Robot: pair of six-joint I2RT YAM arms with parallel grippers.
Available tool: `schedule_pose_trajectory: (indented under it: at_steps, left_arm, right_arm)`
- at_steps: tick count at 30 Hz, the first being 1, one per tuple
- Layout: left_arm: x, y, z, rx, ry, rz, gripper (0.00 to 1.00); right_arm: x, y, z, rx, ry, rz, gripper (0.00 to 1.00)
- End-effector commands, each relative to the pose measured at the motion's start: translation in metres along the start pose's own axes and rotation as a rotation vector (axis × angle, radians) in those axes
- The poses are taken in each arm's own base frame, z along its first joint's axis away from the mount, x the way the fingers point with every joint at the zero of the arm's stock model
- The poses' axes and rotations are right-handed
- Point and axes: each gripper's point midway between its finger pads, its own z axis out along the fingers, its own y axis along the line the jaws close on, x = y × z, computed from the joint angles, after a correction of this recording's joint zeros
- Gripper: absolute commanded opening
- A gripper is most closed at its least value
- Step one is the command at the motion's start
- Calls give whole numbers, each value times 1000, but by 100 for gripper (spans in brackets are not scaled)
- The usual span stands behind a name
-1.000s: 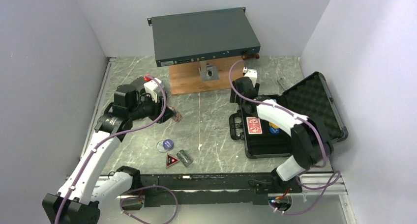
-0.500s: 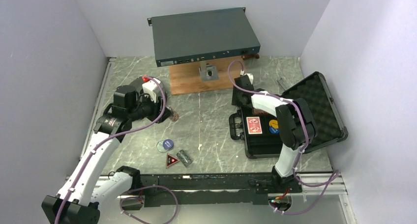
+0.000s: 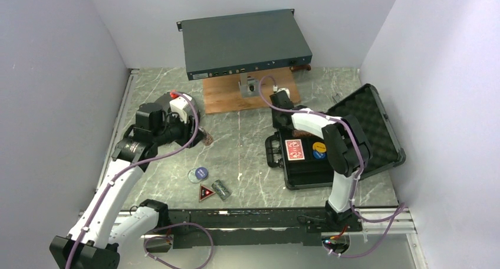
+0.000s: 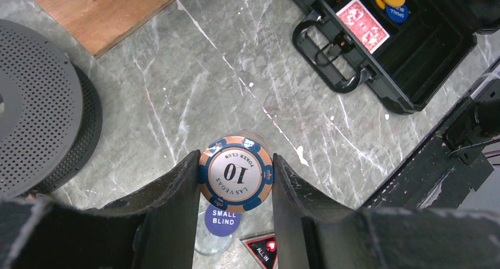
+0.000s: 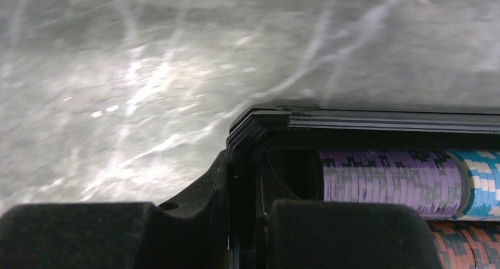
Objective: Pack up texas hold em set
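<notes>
The black case point(image 3: 318, 173) lies open right of centre, its foam lid point(image 3: 370, 122) tipped back. Inside are a red-backed deck point(image 3: 295, 150), a yellow button point(image 3: 319, 146) and a blue button point(image 3: 319, 154). My right gripper point(image 3: 282, 112) is shut on the case wall point(image 5: 243, 140) at its far left corner, one finger point(image 5: 177, 198) outside; purple chips point(image 5: 383, 180) lie just inside. My left gripper point(image 4: 236, 180) is shut on a chip roll point(image 4: 236, 173) marked 10, held above the table. Below it lie the small blind button point(image 4: 223, 219) and the triangle point(image 4: 262, 252). Another chip roll point(image 3: 221, 189) lies beside the triangle point(image 3: 206, 193).
A large grey electronics box point(image 3: 244, 42) stands at the back on a wooden board point(image 3: 227, 99). A dark perforated spool point(image 4: 35, 104) sits by my left gripper. Walls close in left, right and behind.
My right gripper has closed on the case's far left corner, and the case has shifted left toward the table's middle. The left arm and its chip roll have stayed put.
</notes>
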Motion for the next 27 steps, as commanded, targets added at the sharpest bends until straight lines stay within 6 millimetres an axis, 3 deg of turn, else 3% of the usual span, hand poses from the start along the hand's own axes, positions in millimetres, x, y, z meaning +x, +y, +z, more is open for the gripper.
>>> schedule_pose_trajectory:
  at_steps: [1,6,13,18,24,25,27]
  left_arm:
    - [-47,-7,-17,-4,-153,81,0]
    - [-48,-5,-19,-26,-164,84,0]
    - [-51,0,-23,-55,-181,82,0]
    - [-51,3,-23,-61,-179,75,0]
    - [-52,3,-25,-65,-187,78,0]
    - [-52,3,-25,-65,-187,78,0]
    - [-52,2,-25,-60,-187,79,0]
  right_arm:
    - [-13,122,-18,-334,-73,-124,0]
    - [-12,192,-27,-457,-122,-261,0]
    - [-4,265,-53,-609,-232,-425,0]
    - [1,280,-67,-672,-258,-441,0]
    - [15,276,-83,-742,-260,-497,0]
    - [17,273,-83,-738,-257,-505,1]
    - [19,269,-85,-729,-249,-516,13]
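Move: At the right hand, the fingers already grip the rim at the chip case's far left corner; the case tray's middle lies about 13 cm to the right and 13 cm back, the playing cards some 8 cm right and 12 cm back. The orange chip stack held up by the left hand is roughly 25 cm to the right hand's left, 15 cm back and 19 cm higher. From the left hand the case tray is about 37 cm right, 3 cm ahead and 21 cm below. Dragging the open case by its pinched rim, the right hand sweeps about 23 cm left over the table towards the left hand's chip stack, curving some 8 cm back and turning about 40 degrees counter-clockwise as it goes, then easing off. Its fingers keep their hold, while the left hand keeps the stack gripped up in the air. ##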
